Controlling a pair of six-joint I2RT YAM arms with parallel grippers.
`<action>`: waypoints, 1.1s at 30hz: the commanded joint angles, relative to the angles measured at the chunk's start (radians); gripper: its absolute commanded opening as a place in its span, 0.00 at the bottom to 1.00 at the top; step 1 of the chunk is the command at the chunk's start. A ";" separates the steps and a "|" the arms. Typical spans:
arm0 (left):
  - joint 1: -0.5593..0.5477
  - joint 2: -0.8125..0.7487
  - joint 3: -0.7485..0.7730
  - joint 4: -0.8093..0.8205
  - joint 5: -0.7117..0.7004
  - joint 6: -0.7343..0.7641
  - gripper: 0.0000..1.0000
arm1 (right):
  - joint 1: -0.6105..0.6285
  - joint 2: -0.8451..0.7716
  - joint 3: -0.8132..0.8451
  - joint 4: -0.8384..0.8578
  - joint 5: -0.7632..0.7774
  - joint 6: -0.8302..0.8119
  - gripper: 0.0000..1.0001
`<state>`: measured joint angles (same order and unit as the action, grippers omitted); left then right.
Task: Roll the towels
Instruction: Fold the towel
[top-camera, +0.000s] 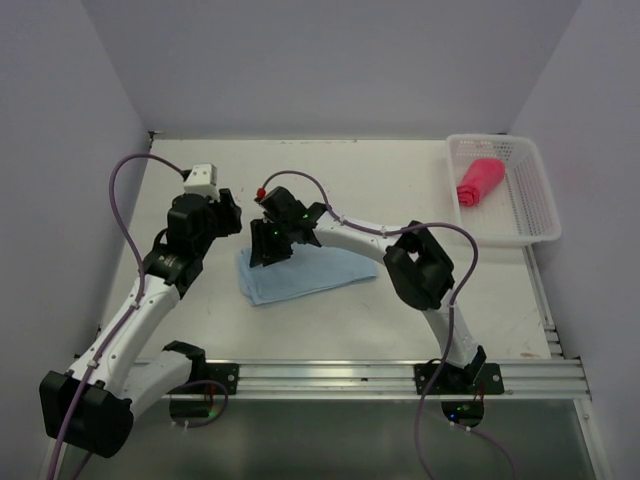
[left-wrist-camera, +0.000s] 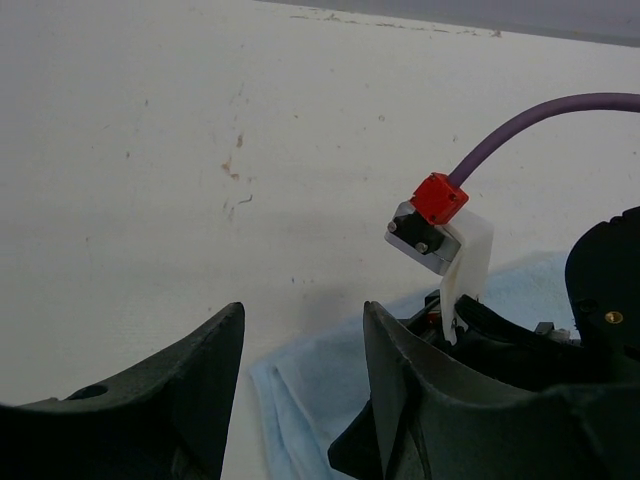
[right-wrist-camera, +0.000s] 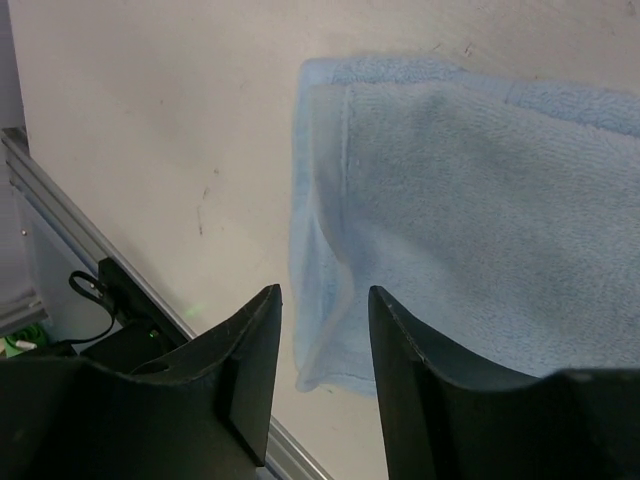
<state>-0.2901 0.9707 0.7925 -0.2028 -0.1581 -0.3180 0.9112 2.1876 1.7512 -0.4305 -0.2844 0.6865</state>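
Note:
A light blue towel (top-camera: 305, 272) lies folded flat on the white table, near the middle. My right gripper (top-camera: 264, 254) hangs over the towel's left end. In the right wrist view its jaws (right-wrist-camera: 322, 300) stand open above the towel's (right-wrist-camera: 470, 200) near corner, which lifts a little, with nothing pinched between them. My left gripper (top-camera: 231, 214) hovers just left of and behind the towel, open and empty (left-wrist-camera: 300, 335), with the towel's edge (left-wrist-camera: 320, 390) below its right finger. The red-pink towel (top-camera: 478, 182) lies rolled inside the white basket (top-camera: 535, 215).
The right arm's wrist camera with its red plug (left-wrist-camera: 438, 198) and purple cable sits close to my left gripper. An aluminium rail (top-camera: 330, 378) runs along the table's near edge. Grey walls close in the left, back and right sides.

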 joint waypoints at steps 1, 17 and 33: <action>0.006 -0.026 -0.007 0.025 -0.035 0.010 0.55 | 0.005 -0.081 -0.021 0.061 -0.048 0.012 0.43; 0.005 0.118 -0.009 0.120 0.354 -0.061 0.29 | -0.241 -0.505 -0.467 -0.019 0.109 -0.142 0.11; -0.096 0.178 -0.343 0.261 0.356 -0.296 0.00 | -0.436 -0.548 -0.659 0.064 0.126 -0.214 0.15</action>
<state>-0.3809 1.1679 0.4904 -0.0090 0.2234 -0.5667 0.4820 1.6222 1.0897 -0.4175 -0.1276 0.4995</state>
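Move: Fingers open above the blue towel, the right hand has the towel's left end about 4 cm back of it, 1 cm to its left and 5 cm below; the towel's right end lies 27 cm right, 2 cm ahead. The white basket stands roughly 57 cm right and 15 cm ahead. From the left hand the towel's left end is some 9 cm back, 5 cm right and 19 cm down, the right gripper about 5 cm back, 6 cm right, 14 cm down. Rightward, in a quick low arc of about 26 cm and slightly forward, the right hand travels along the blue towel to its right end, rising some 5 cm and sinking again, turning clockwise and nearly closing. The left hand shuts its fingers completely as it swings right, then drops about 15 cm and draws back over the towel's left part, tipping down some 25 degrees; neither visibly touches. ##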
